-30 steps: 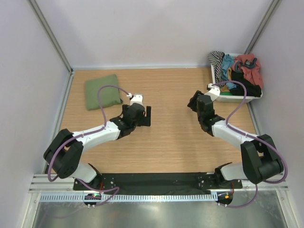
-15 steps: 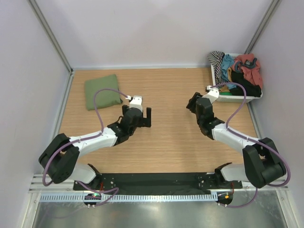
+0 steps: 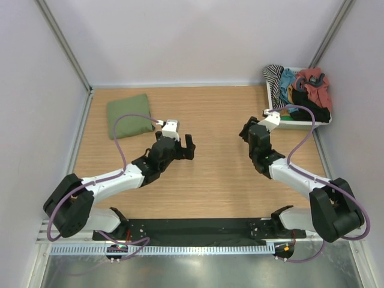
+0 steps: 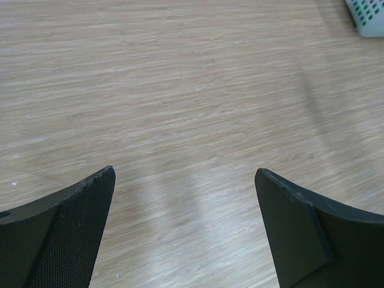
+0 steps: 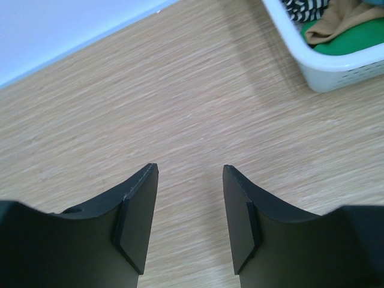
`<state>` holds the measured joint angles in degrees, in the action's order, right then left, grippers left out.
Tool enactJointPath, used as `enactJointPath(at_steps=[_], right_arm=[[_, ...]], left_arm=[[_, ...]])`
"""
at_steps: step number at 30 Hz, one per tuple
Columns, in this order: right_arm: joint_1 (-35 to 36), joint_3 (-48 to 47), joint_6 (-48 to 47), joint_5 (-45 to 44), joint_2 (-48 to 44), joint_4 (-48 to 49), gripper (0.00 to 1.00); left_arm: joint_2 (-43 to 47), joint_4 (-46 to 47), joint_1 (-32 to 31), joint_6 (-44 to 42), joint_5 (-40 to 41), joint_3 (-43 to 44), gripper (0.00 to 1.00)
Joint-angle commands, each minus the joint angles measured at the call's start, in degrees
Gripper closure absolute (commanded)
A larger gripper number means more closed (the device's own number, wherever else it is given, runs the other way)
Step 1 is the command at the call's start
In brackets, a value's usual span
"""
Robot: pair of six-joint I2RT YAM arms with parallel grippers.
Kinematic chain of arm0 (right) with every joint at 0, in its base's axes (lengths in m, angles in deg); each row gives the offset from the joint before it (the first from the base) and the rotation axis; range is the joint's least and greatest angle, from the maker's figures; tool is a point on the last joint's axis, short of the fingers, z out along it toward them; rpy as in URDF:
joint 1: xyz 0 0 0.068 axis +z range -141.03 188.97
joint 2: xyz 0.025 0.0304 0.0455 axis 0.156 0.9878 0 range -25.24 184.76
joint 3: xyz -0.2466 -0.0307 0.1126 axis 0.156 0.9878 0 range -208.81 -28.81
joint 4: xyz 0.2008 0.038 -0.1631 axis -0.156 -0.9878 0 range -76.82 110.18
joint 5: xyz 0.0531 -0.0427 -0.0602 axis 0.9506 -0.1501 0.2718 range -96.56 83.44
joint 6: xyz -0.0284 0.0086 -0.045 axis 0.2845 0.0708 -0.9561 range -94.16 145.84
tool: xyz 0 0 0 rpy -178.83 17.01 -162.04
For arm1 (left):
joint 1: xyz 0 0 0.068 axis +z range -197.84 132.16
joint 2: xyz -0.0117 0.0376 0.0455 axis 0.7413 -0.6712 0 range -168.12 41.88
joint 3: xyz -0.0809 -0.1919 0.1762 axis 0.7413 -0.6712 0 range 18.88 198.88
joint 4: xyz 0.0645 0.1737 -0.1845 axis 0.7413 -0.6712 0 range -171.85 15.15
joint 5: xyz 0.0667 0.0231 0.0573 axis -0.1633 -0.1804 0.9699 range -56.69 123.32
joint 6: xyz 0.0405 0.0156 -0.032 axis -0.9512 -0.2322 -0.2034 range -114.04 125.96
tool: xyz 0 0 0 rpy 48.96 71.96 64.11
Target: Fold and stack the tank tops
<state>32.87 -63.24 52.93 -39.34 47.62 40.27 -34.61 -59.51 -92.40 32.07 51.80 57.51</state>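
Note:
The olive green tank top (image 3: 128,115) lies folded into a small pad at the table's far left. The black tank top (image 3: 313,112) sits crumpled in the white basket (image 3: 299,125) at the far right, among other clothes. My left gripper (image 3: 187,148) hovers over bare wood right of the green top, jaws wide open and empty (image 4: 185,174). Left of the basket, my right gripper (image 3: 245,133) points at bare wood. Its jaws are partly open with nothing between them (image 5: 189,168).
The basket also holds striped (image 3: 275,77), teal (image 3: 288,80) and red (image 3: 313,81) garments; its white rim (image 5: 336,72) shows in the right wrist view and a corner (image 4: 367,17) in the left. Grey walls enclose the table on three sides.
The left arm has stretched out, carrying its open gripper a little to the right. The right gripper shifted slightly nearer and its jaws narrowed a bit.

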Motion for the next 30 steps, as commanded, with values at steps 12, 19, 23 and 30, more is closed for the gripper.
enactJointPath(at_steps=[12, 19, 23, 30], right_arm=[[-9.55, -10.2, 7.97, -12.59, -2.46, -16.1, 0.46], [-24.93, -28.13, 9.81, -3.88, 8.95, -31.78, 0.42], [-29.61, -35.24, 10.96, -3.87, 17.56, -34.94, 0.29], [-33.39, -47.12, 10.88, -4.15, 29.7, -36.19, 0.23]], left_arm=[[3.98, 4.18, -0.53, 0.79, -1.25, -1.89, 0.01], [2.57, 4.01, -0.62, 0.26, -1.78, -0.75, 0.0], [3.63, 3.3, -0.79, 0.52, -1.78, -1.01, 0.0], [3.71, 1.54, -1.59, 2.98, -2.04, -0.84, 0.0]])
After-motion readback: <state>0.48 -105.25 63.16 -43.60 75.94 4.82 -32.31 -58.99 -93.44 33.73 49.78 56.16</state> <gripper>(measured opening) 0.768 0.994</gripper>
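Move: The black tank top in the laundry basket lies about 25 cm to the right hand's right, roughly 10 cm farther out and some 6 cm lower. The coral top is about 9 cm beyond the black one; the striped top is some 17 cm ahead of the hand and 10 cm right. From the left hand the black top is about 57 cm right and 15 cm ahead, some 5 cm lower. Heading for the basket of unfolded tops, the right hand sweeps right some 24 cm and forward about 8 cm, slowly at first, rising about 6 cm and then sinking back to its starting height as it nears the black top. On the way the wrist turns about 40 degrees clockwise and tips downward, and the half-open fingers spread wider; no contact can be seen. ##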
